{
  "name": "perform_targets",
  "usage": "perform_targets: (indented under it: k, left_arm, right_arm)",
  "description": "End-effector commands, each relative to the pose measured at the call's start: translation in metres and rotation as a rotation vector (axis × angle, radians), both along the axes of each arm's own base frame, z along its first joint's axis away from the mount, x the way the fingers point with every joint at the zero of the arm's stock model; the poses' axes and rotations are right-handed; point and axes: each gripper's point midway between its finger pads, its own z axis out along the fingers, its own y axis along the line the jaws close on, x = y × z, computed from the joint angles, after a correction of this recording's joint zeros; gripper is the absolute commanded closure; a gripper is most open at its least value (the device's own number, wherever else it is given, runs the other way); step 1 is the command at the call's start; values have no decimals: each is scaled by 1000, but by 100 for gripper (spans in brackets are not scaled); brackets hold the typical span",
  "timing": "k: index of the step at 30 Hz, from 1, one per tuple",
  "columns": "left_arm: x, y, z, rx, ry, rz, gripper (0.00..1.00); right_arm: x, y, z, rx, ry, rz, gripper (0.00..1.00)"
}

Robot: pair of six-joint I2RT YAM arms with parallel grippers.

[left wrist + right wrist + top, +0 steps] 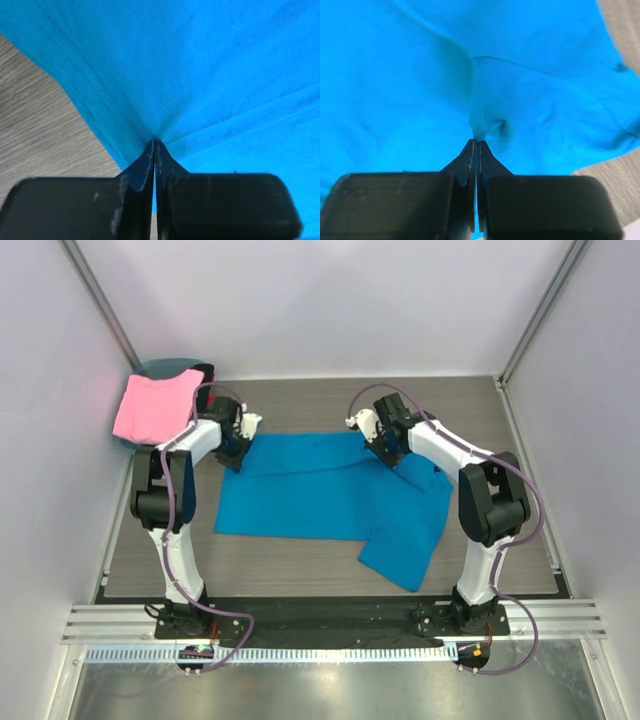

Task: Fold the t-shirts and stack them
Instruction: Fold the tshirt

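A blue t-shirt (320,495) lies spread on the wooden table, one sleeve pointing to the near right. My left gripper (240,453) is shut on the shirt's far left edge; the wrist view shows the cloth (200,75) pinched at the fingertips (155,145). My right gripper (385,452) is shut on the shirt's far right part; its wrist view shows the cloth (420,90) bunched at the fingertips (477,142). A folded pink t-shirt (152,405) lies at the far left on a dark round thing.
The wooden table top (300,405) shows beyond the shirt and at the near left (160,565). White walls enclose the cell on three sides. A dark round stand (175,368) holds the pink shirt at the far left corner.
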Motion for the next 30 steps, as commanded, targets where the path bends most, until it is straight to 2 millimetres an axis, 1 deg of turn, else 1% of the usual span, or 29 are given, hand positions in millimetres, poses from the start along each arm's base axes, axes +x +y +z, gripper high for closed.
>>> perform_targets:
  k: [1, 5, 6, 7, 8, 9, 11, 12, 13, 14, 15, 17, 18, 19, 20, 21, 22, 24, 25, 26, 28, 30]
  left_arm:
    - [-5, 8, 14, 17, -17, -1, 100]
    - [-8, 8, 13, 17, -14, -3, 100]
    - [-8, 9, 13, 19, -14, -2, 100]
    - [-9, 9, 13, 16, -11, -2, 100]
    - [-9, 9, 13, 16, -13, -4, 100]
    - [-10, 9, 13, 18, -12, -5, 100]
    - [-7, 9, 15, 18, -19, -5, 100]
    - [-7, 9, 16, 17, -21, -2, 100]
    - [-7, 9, 18, 16, -17, 0, 100]
    - [-4, 8, 22, 14, -26, 2, 100]
    - [-2, 8, 25, 11, -30, 8, 100]
    - [-1, 8, 26, 8, -31, 8, 100]
    - [1, 7, 27, 9, -34, 4, 100]
    - [2, 8, 27, 14, -35, 5, 100]
    - [3, 9, 23, 21, -27, 6, 100]
    - [4, 10, 23, 24, -25, 10, 100]
    - [5, 11, 22, 23, -24, 10, 100]
    - [5, 13, 17, 28, -15, 16, 100]
    - [6, 13, 17, 31, -15, 16, 100]
    - [6, 14, 17, 32, -15, 18, 100]
    - [7, 15, 17, 39, -16, 22, 100]
    - [6, 15, 16, 43, -10, 20, 100]
  right_arm:
    - [-20, 13, 21, 30, 15, 61, 99]
    - [-33, 20, 16, 36, 69, 104, 99]
    - [-33, 21, 17, 42, 71, 112, 99]
    - [-36, 23, 17, 49, 90, 122, 99]
    - [-34, 25, 21, 53, 86, 132, 99]
    - [-34, 25, 20, 49, 92, 150, 99]
    - [-42, 25, 18, 41, 143, 182, 98]
    - [-38, 27, 23, 38, 141, 191, 93]
    - [-41, 24, 18, 22, 181, 176, 90]
    - [-34, 27, 27, 32, 164, 172, 85]
    - [-33, 25, 29, 36, 170, 163, 73]
    - [-30, 22, 39, 48, 151, 144, 64]
    - [-27, 16, 44, 50, 138, 128, 60]
    - [-27, 10, 50, 55, 125, 103, 59]
    - [-27, 3, 51, 61, 127, 77, 59]
    - [-26, -13, 51, 75, 138, 25, 59]
    - [-27, -23, 51, 84, 148, -2, 59]
    - [-39, -44, 42, 87, 192, -37, 59]
    - [-45, -59, 38, 74, 219, -62, 60]
    - [-54, -70, 30, 54, 245, -64, 60]
    - [-57, -85, 26, 47, 250, -88, 60]
    - [-60, -91, 20, 33, 259, -95, 60]
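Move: The right hand holds a pinch of the t-shirt about 6 cm above where the fold will lie, roughly 4 cm back and 2 cm to its left. The bunched right edge lies some 11 cm right and 2 cm back of that hand, the loose sleeve about 21 cm back and 3 cm right. From the left hand, the laying spot is around 32 cm right and 3 cm back. The right hand draws its pinched fold about 4 cm back, lets go, then sweeps open some 11 cm right. ##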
